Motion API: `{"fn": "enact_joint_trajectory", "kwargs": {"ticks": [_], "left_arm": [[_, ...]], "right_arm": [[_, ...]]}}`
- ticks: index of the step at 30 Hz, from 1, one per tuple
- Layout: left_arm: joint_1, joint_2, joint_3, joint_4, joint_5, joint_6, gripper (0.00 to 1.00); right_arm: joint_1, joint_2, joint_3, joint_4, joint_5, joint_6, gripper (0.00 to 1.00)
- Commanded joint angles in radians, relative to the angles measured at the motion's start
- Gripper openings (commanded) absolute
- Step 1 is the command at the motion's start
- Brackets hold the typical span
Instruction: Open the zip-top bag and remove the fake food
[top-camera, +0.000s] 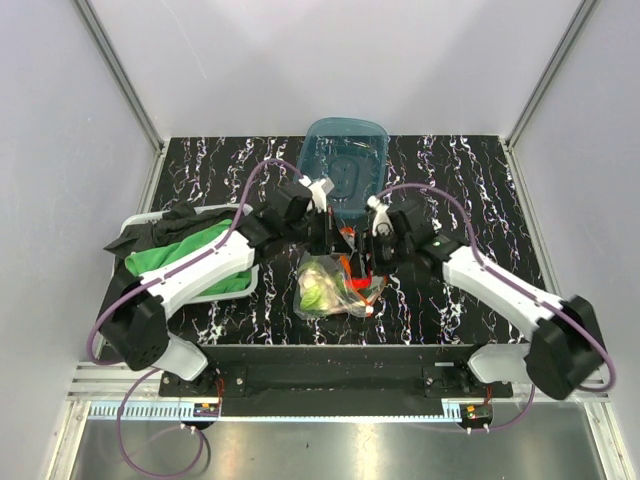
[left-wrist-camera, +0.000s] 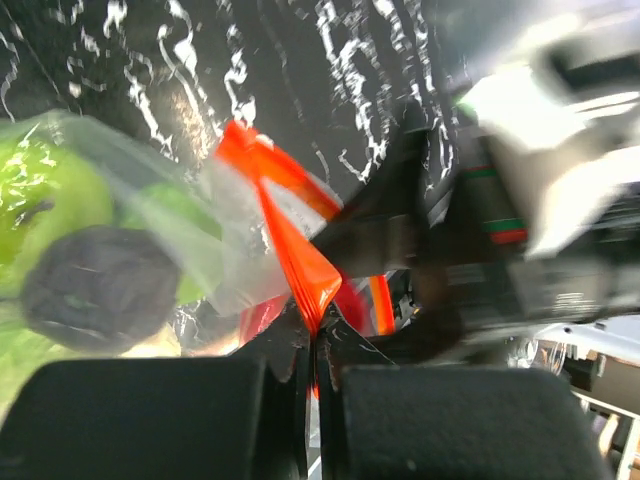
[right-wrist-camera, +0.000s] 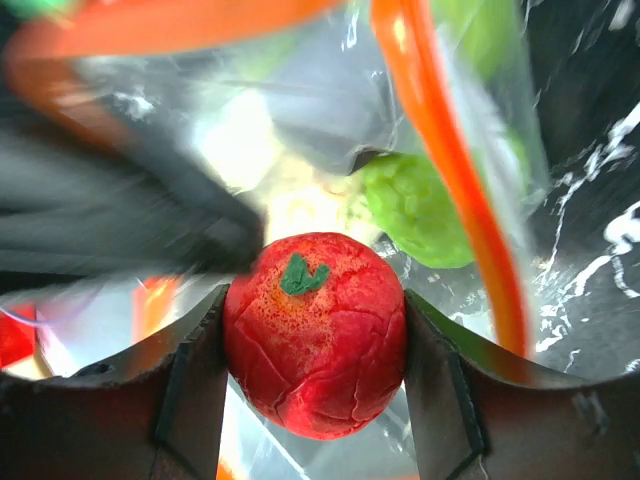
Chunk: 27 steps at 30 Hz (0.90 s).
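Observation:
The zip-top bag (top-camera: 335, 287) lies at the table's centre, clear plastic with an orange-red zip strip (left-wrist-camera: 298, 258). My left gripper (left-wrist-camera: 315, 338) is shut on that strip and holds the bag's mouth up. Inside the mouth, my right gripper (right-wrist-camera: 315, 335) has both fingers pressed against the sides of a red berry-like fake food piece (right-wrist-camera: 315, 340). Behind it a green bumpy piece (right-wrist-camera: 415, 210) stays in the bag. The left wrist view shows a dark round piece (left-wrist-camera: 100, 285) and light green pieces (left-wrist-camera: 40, 190) through the plastic.
A teal translucent tub (top-camera: 345, 160) stands just behind the two grippers. At the left, a white tray (top-camera: 240, 285) holds a green cloth (top-camera: 185, 250) and a dark cloth. The table is black marble-patterned, with grey walls on three sides of it.

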Motion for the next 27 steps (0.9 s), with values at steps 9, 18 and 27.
{"fn": "enact_joint_trajectory", "kwargs": {"ticks": [9,18,27], "left_arm": [[0.013,-0.12,0.027,-0.092,-0.04,0.129,0.0],[0.021,-0.188,-0.031,-0.121,-0.03,0.142,0.0],[0.05,-0.243,-0.031,-0.24,-0.008,0.244,0.0]], "right_arm": [[0.008,-0.099,0.291,-0.109,0.325,0.008,0.0],[-0.015,0.074,0.457,0.023,0.573,-0.102,0.07],[-0.145,0.514,0.73,0.04,0.503,-0.114,0.11]]}}
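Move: About 31 cm ahead of the right hand and 3 cm to its left, some 10 cm lower, lies the middle of the blue bin; the right fingers already hold the red tomato at the bag's mouth. The bag's filled body lies about level with this hand, 9 cm left and 10 cm below. From the left hand, which grips the orange zip edge, the bag's body is 3 cm back, 3 cm left and 14 cm below, the bin 28 cm ahead, 3 cm right and 15 cm below. Lifting the held tomato about 13 cm out of the bag's mouth, the right hand then sweeps forward to the blue bin, about 21 cm in all and fastest at the end, while sinking 5 cm. Its fingers swing from pointing left towards forward, some 25 degrees, keeping their grip. The left hand keeps pinching the zip edge and draws it about 5 cm left and slightly back. ##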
